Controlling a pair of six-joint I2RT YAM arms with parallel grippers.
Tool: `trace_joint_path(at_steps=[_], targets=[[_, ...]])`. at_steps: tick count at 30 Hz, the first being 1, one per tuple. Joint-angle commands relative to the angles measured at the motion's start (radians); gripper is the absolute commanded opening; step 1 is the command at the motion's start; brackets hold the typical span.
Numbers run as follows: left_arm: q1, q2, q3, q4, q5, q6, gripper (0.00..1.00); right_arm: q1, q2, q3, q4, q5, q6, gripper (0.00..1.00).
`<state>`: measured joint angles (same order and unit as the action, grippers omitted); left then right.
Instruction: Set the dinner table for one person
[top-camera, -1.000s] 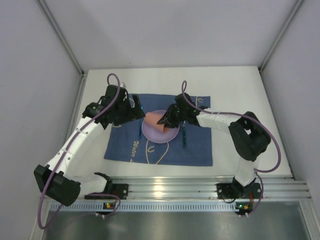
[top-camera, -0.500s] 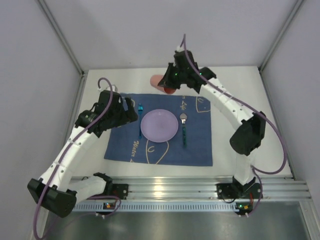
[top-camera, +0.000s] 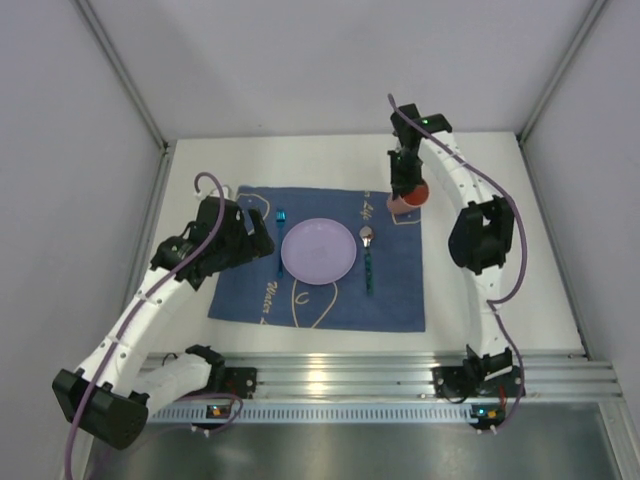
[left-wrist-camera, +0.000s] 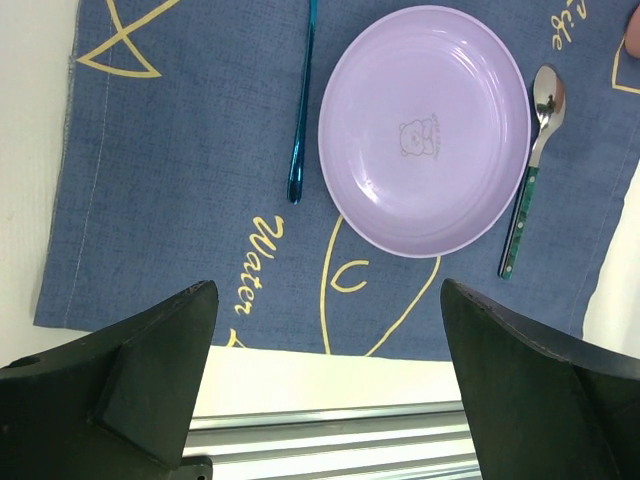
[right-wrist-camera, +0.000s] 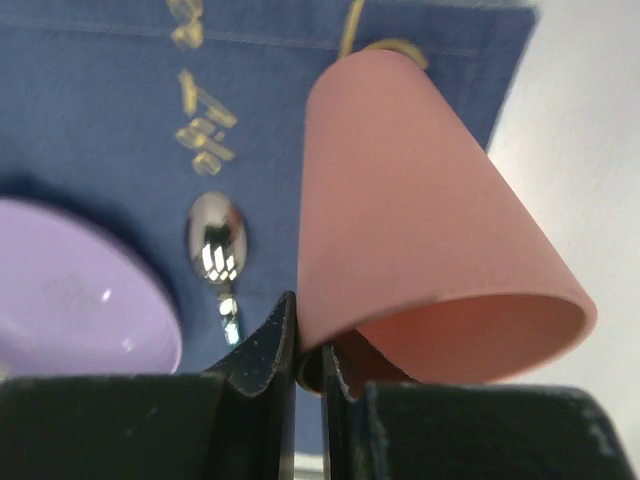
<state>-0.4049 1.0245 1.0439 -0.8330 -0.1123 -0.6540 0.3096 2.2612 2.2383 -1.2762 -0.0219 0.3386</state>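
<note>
On the white dinner table (top-camera: 500, 300) lies a blue cloth mat (top-camera: 395, 295). A purple plate (top-camera: 319, 251) sits at its middle, a blue utensil (top-camera: 280, 240) to the left of it and a green-handled spoon (top-camera: 369, 255) to the right. My right gripper (right-wrist-camera: 310, 350) is shut on the rim of a pink cup (right-wrist-camera: 420, 240), one finger inside and one outside. The cup (top-camera: 408, 200) hangs mouth-up over the mat's far right corner; whether it touches the mat I cannot tell. My left gripper (left-wrist-camera: 328, 300) stands wide open and empty above the mat's left part, left of the plate (left-wrist-camera: 425, 130).
A ridged aluminium rail (top-camera: 330, 375) runs along the table's near edge, with both arm bases bolted to it. White walls close in the table at the left, back and right. The right arm's elbow (top-camera: 480, 235) rises beside the mat's right edge.
The right arm lifted the pink cup off the plate, swung it to the far side and brought it over the mat's far right corner. The left arm drew back a little.
</note>
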Motion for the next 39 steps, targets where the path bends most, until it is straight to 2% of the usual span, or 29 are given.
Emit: trace_joint_path(at_steps=[1,6,8,9,10,11,13,14,18,26,39], targets=[[0.006,-0.026,-0.015,0.069,0.011,-0.018,0.98,0.025,-0.003,0.052,-0.121,0.045,-0.05,0.0],[0.008,-0.017,-0.007,0.071,0.005,-0.015,0.98,0.032,0.043,0.04,-0.12,0.074,-0.053,0.0],[0.008,-0.014,-0.004,0.072,0.005,-0.013,0.98,0.042,0.05,0.034,-0.12,0.079,-0.055,0.11],[0.009,-0.006,-0.002,0.071,0.008,-0.012,0.98,0.048,0.06,0.034,-0.12,0.097,-0.055,0.2],[0.008,-0.001,-0.001,0.072,0.01,-0.012,0.98,0.048,0.061,0.037,-0.12,0.099,-0.056,0.48],[0.009,0.003,0.001,0.072,0.013,-0.012,0.98,0.048,0.067,0.052,-0.121,0.102,-0.053,0.59],[0.008,0.011,0.001,0.077,0.019,-0.01,0.98,0.049,0.078,0.069,-0.123,0.114,-0.05,0.9],[0.009,0.013,0.001,0.078,0.02,-0.009,0.98,0.051,0.078,0.093,-0.123,0.119,-0.05,0.93],[0.009,0.032,0.002,0.087,0.036,-0.006,0.98,0.06,0.075,0.161,-0.127,0.157,-0.047,1.0],[0.009,0.085,0.005,0.121,0.079,0.001,0.98,0.085,0.032,0.262,-0.126,0.168,-0.035,1.0],[0.009,0.114,0.03,0.132,0.085,0.022,0.97,0.121,0.007,0.167,-0.078,0.07,-0.021,1.0]])
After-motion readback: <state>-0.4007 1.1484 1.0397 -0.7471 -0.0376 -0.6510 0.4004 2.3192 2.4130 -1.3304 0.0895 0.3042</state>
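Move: The cup stands upright, its middle about 3 cm right of the right hand, 1 cm back and 5 cm below; the closed fingers pinch its left rim. From this hand the spoon lies about 13 cm back and 5 cm left, the plate some 11 cm back and 15 cm left, both about 10 cm below. From the left hand the cup is about 17 cm ahead, 31 cm right and 13 cm below. Right fingers open at the cup rim, dip 3 cm, rise 5, drift left; left hand sinks forward-right. ##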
